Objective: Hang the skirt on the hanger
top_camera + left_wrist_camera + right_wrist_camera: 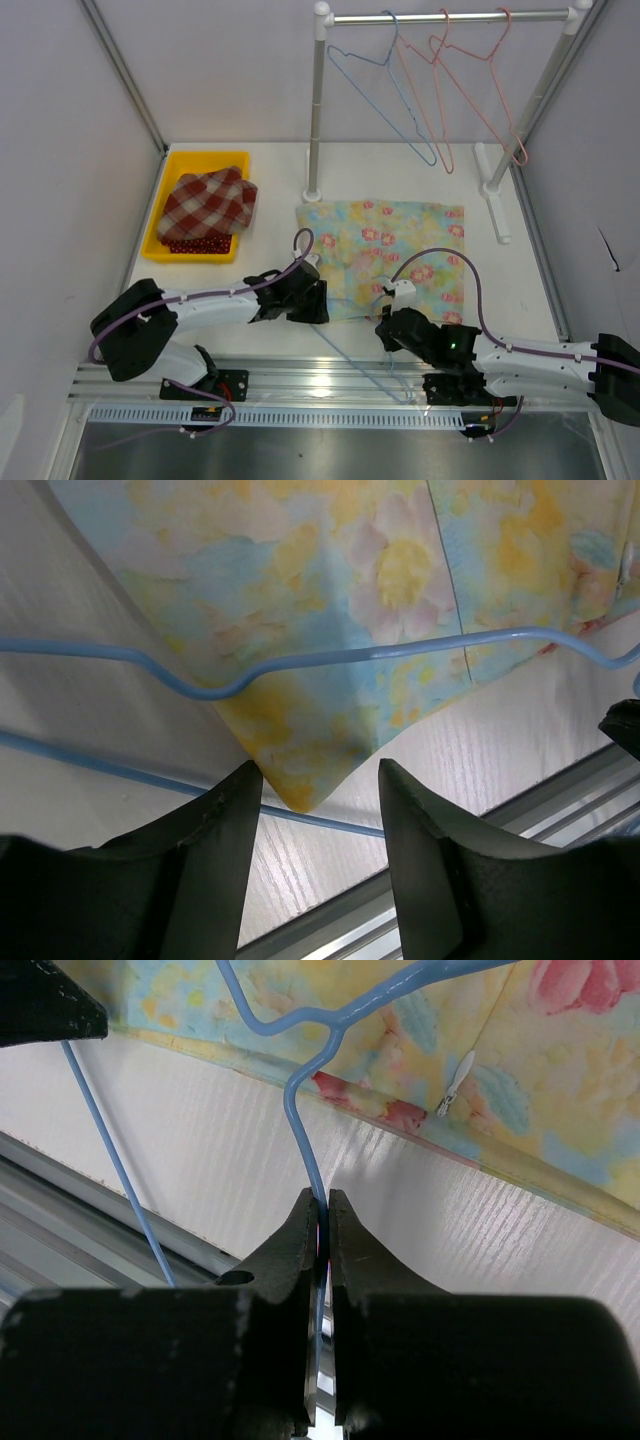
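The floral skirt (385, 255) lies flat on the white table; it also shows in the left wrist view (330, 600) and the right wrist view (480, 1070). A light-blue wire hanger (365, 345) lies at the skirt's near edge, part over the cloth (330, 658). My right gripper (388, 330) is shut on the hanger's wire (305, 1120) just below its twisted neck. My left gripper (318, 300) is open, its fingers (225, 820) either side of the skirt's near-left corner (305, 780), not touching it.
A yellow bin (165, 215) with a red plaid cloth (207, 203) stands at the back left. A white rail (450, 17) at the back carries a blue hanger (385, 90) and two pink hangers (470, 85). The table's metal front edge (330, 375) runs below the arms.
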Action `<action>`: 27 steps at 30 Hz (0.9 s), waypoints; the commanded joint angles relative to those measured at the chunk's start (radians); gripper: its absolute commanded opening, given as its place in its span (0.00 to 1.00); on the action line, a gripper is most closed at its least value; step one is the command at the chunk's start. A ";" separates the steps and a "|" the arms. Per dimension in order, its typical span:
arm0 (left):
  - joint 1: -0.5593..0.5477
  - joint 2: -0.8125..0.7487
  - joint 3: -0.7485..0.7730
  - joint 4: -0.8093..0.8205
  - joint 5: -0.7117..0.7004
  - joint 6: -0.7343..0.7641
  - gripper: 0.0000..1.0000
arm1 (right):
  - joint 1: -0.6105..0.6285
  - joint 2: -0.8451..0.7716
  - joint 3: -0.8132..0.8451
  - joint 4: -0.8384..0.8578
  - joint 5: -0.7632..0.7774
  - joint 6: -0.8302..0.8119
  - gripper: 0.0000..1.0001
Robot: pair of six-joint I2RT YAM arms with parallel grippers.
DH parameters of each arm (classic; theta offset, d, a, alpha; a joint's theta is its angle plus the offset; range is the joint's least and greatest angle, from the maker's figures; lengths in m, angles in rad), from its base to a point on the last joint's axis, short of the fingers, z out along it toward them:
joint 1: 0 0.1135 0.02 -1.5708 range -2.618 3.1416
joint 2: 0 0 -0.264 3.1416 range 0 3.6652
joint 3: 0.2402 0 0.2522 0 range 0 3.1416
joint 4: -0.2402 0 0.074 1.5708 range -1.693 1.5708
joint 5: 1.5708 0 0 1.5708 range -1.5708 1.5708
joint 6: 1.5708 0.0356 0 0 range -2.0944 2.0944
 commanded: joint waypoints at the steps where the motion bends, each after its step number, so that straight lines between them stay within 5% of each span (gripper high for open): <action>1: -0.013 0.028 0.043 -0.033 -0.061 -0.001 0.54 | 0.006 0.005 0.026 0.005 0.056 0.010 0.00; 5: -0.013 0.056 0.060 -0.053 -0.102 0.000 0.38 | 0.006 0.031 0.033 0.020 0.056 0.003 0.00; 10: -0.013 0.015 0.096 -0.105 -0.156 0.017 0.01 | 0.006 0.047 0.058 0.022 0.077 -0.020 0.00; 20: 0.062 -0.136 0.161 -0.245 -0.165 0.082 0.00 | 0.004 0.175 0.138 0.032 0.149 -0.115 0.00; 27: 0.304 -0.222 0.080 -0.266 -0.087 0.123 0.00 | 0.000 0.257 0.168 0.063 0.189 -0.151 0.00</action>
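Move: The skirt's near left corner lies almost between the open left fingers, about 1 cm ahead, 1 cm left and 1 cm below. The skirt's middle is some 14 cm ahead and 14 cm right of that hand, 2 cm below. The blue hanger's neck, already in the right fingers, is about 15 cm to the left hand's right, level with it fore and aft. From the right hand the corner is roughly 16 cm left, level fore and aft, 3 cm below. Left pinches the skirt's corner, lifts it about 6 cm, then draws it forward-left; right carries the hanger 3 cm forward. ##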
